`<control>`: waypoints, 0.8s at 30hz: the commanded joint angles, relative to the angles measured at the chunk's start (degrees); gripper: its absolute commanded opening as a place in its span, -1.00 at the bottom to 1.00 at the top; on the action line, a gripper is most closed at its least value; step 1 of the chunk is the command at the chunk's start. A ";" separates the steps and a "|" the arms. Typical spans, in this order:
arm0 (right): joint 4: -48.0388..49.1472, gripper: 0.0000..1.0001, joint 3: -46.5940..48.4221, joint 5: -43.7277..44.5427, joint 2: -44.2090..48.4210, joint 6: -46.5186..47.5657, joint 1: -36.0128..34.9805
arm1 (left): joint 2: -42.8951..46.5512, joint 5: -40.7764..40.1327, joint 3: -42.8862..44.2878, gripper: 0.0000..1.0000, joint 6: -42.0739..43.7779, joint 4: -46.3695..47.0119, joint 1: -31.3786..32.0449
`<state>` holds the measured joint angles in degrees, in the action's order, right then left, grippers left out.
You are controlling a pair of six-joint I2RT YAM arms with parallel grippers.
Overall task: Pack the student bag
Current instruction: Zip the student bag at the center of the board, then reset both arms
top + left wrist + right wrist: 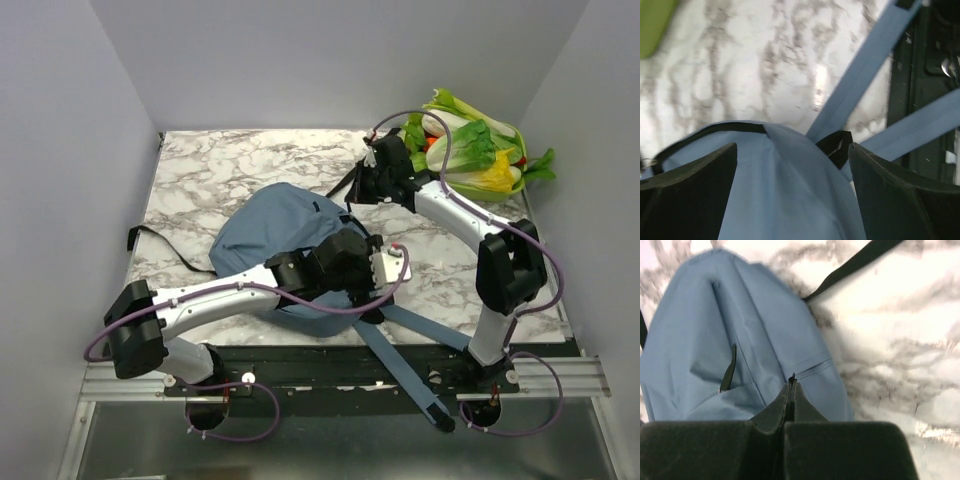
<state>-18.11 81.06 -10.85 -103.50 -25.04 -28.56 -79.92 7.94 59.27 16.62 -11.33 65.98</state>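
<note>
The student bag [265, 225] is a dusty-blue backpack lying mid-table, its two long blue shoulder straps [400, 370] trailing over the near edge. My left gripper [368, 292] hangs over the bag's near right end. In the left wrist view that gripper [792, 165] is open wide, with blue fabric [785, 200] lying between the black fingers [895, 195] and the straps [865, 70] running away beyond. My right gripper [358, 190] is at the bag's far right corner. In the right wrist view the right gripper [791, 385] is shut, tips just over the bag [715, 330].
A green bowl of leafy vegetables [480, 150] stands at the back right corner. Thin black webbing [165, 245] trails from the bag toward the left wall, and another black strap [850, 267] lies on the marble behind it. The black base rail [330, 365] runs along the near edge.
</note>
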 commanded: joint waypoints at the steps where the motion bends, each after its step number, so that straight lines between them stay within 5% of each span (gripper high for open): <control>1: -0.60 -0.99 11.12 3.91 -5.03 0.78 1.40 | 1.00 -0.48 11.81 0.97 -2.10 -7.34 -9.35; 7: -9.57 -0.96 29.82 2.33 -14.79 1.92 2.63 | -3.05 9.43 31.16 0.97 -3.80 -24.85 -25.88; 11: -12.57 -0.20 31.19 5.57 -14.54 2.27 2.98 | -1.03 12.70 33.72 0.97 -1.42 -30.49 -34.05; 14: -12.83 0.16 28.91 7.69 -11.90 0.79 5.51 | -2.60 13.59 36.08 0.97 -2.03 -34.62 -40.65; 15: -12.83 0.56 28.11 6.03 -11.29 0.08 6.40 | -3.22 13.68 36.88 0.97 -2.38 -35.68 -42.32; 18: -13.27 0.99 24.08 4.18 -7.69 0.33 7.64 | -5.59 10.62 39.87 0.97 -0.37 -40.86 -45.84; 24: -7.65 1.00 7.74 -3.73 5.56 0.87 6.85 | 0.28 6.56 29.52 0.97 2.37 -35.09 -50.84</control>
<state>-28.56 96.71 -8.69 -106.41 -24.45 -20.14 -84.55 17.58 95.44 17.58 -47.48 17.87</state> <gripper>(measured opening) 0.997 0.985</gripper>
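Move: The right hand's shut fingers already hold the zipper pull of the student bag at the fingertips; the zip's far end, by the root of the black carry strap, lies about 3 cm ahead, 4 cm left and 8 cm below. The bag's middle is some 12 cm back and 12 cm left of that hand. From the already open left hand, the zipper pull is roughly 20 cm ahead and 8 cm left. Right hand draws the zipper pull about 9 cm forward, releases, withdraws rightward; open left hand swings forward-left over the bag. ##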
